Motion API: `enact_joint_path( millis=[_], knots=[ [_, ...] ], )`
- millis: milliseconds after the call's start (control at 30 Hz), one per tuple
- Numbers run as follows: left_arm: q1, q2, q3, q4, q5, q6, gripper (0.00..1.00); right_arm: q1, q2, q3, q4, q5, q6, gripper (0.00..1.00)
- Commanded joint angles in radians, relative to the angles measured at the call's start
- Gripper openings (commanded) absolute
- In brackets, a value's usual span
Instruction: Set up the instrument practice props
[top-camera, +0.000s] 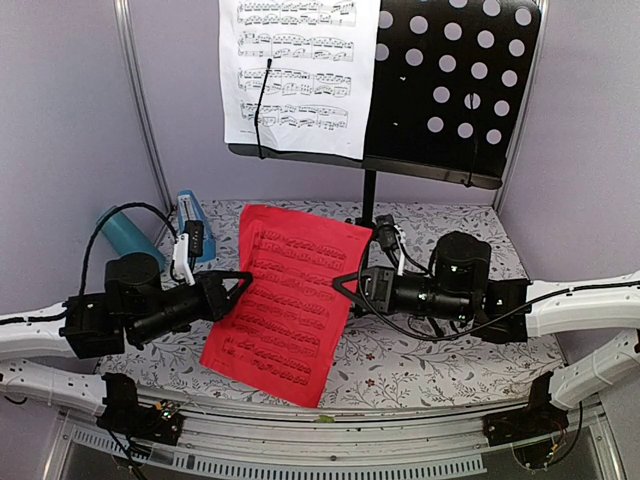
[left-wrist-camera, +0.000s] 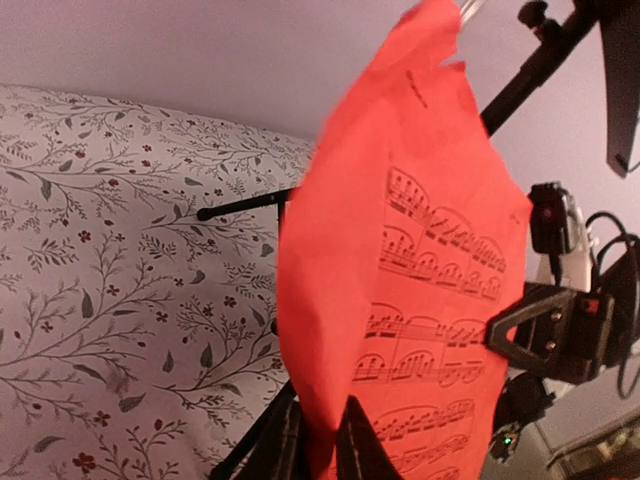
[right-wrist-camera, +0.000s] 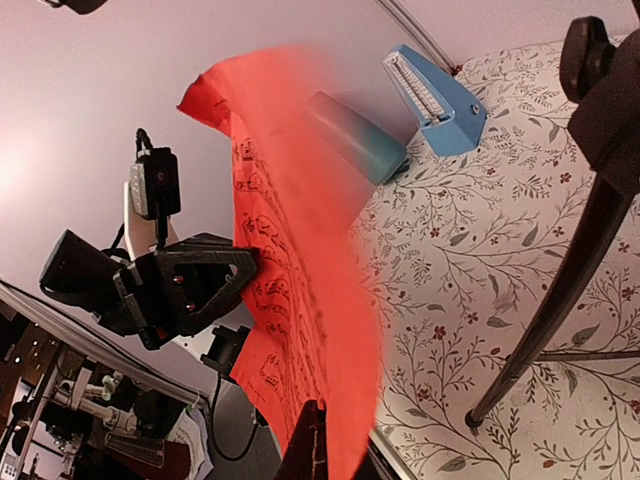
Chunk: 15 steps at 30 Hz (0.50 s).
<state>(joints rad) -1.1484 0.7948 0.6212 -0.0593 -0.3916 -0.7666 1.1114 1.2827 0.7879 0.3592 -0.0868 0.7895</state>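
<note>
The red sheet of music (top-camera: 285, 300) hangs between my two grippers, lifted off the table and sloping. My left gripper (top-camera: 238, 288) is slightly open around the sheet's left edge; in the left wrist view its black fingers (left-wrist-camera: 365, 445) straddle the red sheet (left-wrist-camera: 420, 250). My right gripper (top-camera: 342, 284) is shut on the right edge, where the paper (right-wrist-camera: 290, 250) runs down between its jaws. The white sheet of music (top-camera: 295, 75) stands on the left half of the black music stand's perforated desk (top-camera: 450, 90). The blue metronome (top-camera: 190, 215) sits at the back left.
A teal cup (top-camera: 125, 232) lies on its side left of the metronome. The stand's pole (top-camera: 369, 195) rises just behind the right gripper, and its tripod leg (right-wrist-camera: 560, 290) crosses the floral cloth (top-camera: 420, 350). Grey walls close the back and sides.
</note>
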Motion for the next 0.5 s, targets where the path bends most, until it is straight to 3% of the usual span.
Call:
enact_joint_path(
  millis=[0, 100, 200, 300, 467],
  knots=[
    [-0.015, 0.01, -0.004, 0.041, -0.026, 0.018, 0.25, -0.004, -0.044, 0.037, -0.077, 0.012, -0.061, 0.0],
    [-0.005, 0.004, -0.006, 0.02, -0.006, 0.065, 0.49, -0.007, -0.078, 0.053, -0.124, -0.017, -0.156, 0.0],
    [0.061, 0.008, -0.009, 0.027, 0.157, 0.143, 0.68, -0.014, -0.115, 0.07, -0.179, -0.063, -0.26, 0.0],
    [0.138, 0.026, -0.019, 0.044, 0.355, 0.196, 0.78, -0.028, -0.143, 0.089, -0.226, -0.153, -0.344, 0.0],
    [0.197, 0.05, -0.022, 0.068, 0.532, 0.26, 0.9, -0.039, -0.18, 0.138, -0.317, -0.314, -0.442, 0.0]
  ],
)
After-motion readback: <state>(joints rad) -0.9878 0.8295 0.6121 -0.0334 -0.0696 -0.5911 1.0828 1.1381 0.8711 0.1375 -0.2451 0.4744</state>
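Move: The right hand has the red sheet pinched by its right edge. The bare right half of the music stand lies roughly 14 cm ahead, 16 cm right and 20 cm above that hand; the white sheet on its left half is about 15 cm ahead, 6 cm left and 22 cm up, and the stand's pole some 12 cm ahead and 5 cm right at hand height. The left hand still pinches the opposite edge, with the red sheet's middle about 8 cm to its right, 2 cm back and 4 cm below. Upwards by about 4.5 cm, and back some 3 cm with a little shift to the right, the right hand lifts the red sheet, fingers kept shut on its right edge, rolling about 15 degrees far side up and turning some 10 degrees counter-clockwise. The left fingers open nearly wide and let go of the left edge; that hand sinks about a centimetre and turns roughly 10 degrees clockwise. ##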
